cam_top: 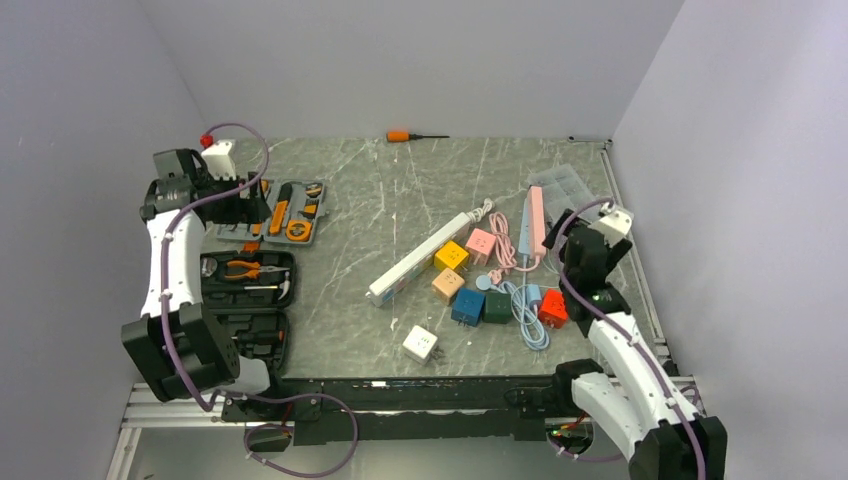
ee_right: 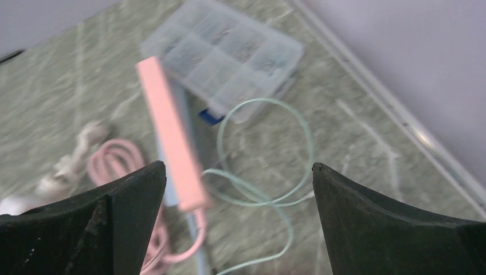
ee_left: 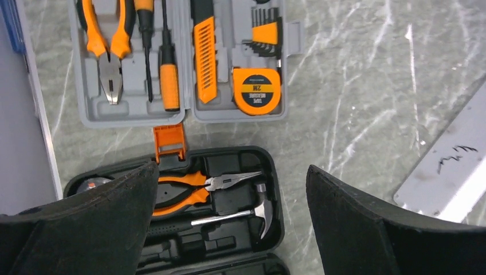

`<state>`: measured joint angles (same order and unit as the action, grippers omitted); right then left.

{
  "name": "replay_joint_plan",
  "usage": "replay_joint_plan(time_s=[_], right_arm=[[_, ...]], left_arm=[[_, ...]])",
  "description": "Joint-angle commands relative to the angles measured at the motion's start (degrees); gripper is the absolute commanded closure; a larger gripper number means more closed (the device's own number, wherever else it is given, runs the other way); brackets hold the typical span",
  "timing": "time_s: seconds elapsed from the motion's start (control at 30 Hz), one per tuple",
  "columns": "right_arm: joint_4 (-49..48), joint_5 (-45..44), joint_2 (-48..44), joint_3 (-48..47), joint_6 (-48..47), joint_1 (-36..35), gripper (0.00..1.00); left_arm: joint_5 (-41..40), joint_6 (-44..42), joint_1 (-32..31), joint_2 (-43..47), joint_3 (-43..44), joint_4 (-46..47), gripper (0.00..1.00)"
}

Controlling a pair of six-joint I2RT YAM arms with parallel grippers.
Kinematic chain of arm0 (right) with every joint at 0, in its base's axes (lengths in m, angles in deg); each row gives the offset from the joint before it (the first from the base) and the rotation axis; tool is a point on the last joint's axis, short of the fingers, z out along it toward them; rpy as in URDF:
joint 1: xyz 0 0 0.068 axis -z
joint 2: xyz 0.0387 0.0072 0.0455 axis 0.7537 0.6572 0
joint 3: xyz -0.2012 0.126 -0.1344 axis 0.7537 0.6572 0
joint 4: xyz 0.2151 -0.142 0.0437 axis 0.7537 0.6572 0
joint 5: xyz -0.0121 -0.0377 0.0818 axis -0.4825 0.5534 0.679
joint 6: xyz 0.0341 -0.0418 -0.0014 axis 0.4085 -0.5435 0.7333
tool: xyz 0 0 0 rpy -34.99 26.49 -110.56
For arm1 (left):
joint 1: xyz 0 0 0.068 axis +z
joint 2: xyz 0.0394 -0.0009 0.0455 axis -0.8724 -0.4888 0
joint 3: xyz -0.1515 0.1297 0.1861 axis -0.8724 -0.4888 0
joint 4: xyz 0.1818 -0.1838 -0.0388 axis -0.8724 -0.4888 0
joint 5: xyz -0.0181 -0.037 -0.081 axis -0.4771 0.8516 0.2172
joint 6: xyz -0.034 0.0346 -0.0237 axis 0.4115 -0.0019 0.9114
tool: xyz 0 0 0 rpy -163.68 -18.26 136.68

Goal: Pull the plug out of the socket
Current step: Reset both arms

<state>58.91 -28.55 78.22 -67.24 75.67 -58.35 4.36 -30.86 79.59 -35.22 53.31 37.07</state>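
Note:
A long white power strip lies diagonally mid-table, with a yellow cube adapter against its side. A pink power strip lies further right; in the right wrist view the pink power strip is blurred, with a pink cable coil and a pale green cable beside it. I cannot tell which plug sits in a socket. My right gripper hovers open just right of the pink strip, holding nothing. My left gripper hangs open over the tool cases at the far left.
A grey tool tray and a black tool case lie under the left arm. Coloured cube adapters and a white one sit near the front. A clear organiser box lies at the back right, an orange screwdriver by the rear wall.

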Motion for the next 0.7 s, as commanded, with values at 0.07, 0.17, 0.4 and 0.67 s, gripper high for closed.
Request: replay_joint_plan(time_s=[0.07,0.17,0.4,0.67], right_arm=[[-38.21,-19.86,1.79,13.87,-12.97,0.15,0.0],[-45.2,-21.0,8.87,16.42,-13.09,0.43,0.0],[-62.2,-19.93,22.62,19.0,-14.23,0.44,0.0],[-71.44,-17.44,29.17,21.42,-15.33,0.33,0.0]], left_arm=[[-8.57,9.83,-0.56,5.32,-14.08,20.47,0.0],[-8.42,10.71,-0.89,7.32,-24.51,33.04,0.01],[-13.51,10.74,-5.15,8.41,-40.52,57.81,0.01],[-21.65,10.91,-10.81,8.82,-54.38,79.65,0.01]])
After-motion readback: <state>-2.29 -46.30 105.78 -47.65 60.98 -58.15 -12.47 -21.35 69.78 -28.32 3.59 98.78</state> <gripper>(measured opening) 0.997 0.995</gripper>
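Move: The left hand hovers open some 20 cm above the black tool tray, whose middle is 1 cm back and 5 cm left; the grey tool tray is about 13 cm ahead and 3 cm left, the white power strip 3 cm ahead and 30 cm right. From the right hand, the pink power strip lies roughly 14 cm ahead, 3 cm left and 16 cm below, the clear box 19 cm ahead and 4 cm right, and the red plug 3 cm back and 2 cm left. Down goes the empty left hand, about 14 cm towards the black tool tray, its fingers tilting up some 15 degrees and turning slightly counter-clockwise. The right hand also sinks, roughly 7 cm, drifting to its right and then slightly forward while it turns clockwise and its left side dips; its travel fades out towards the end. Both grippers stay wide open and neither is seen to touch anything. ##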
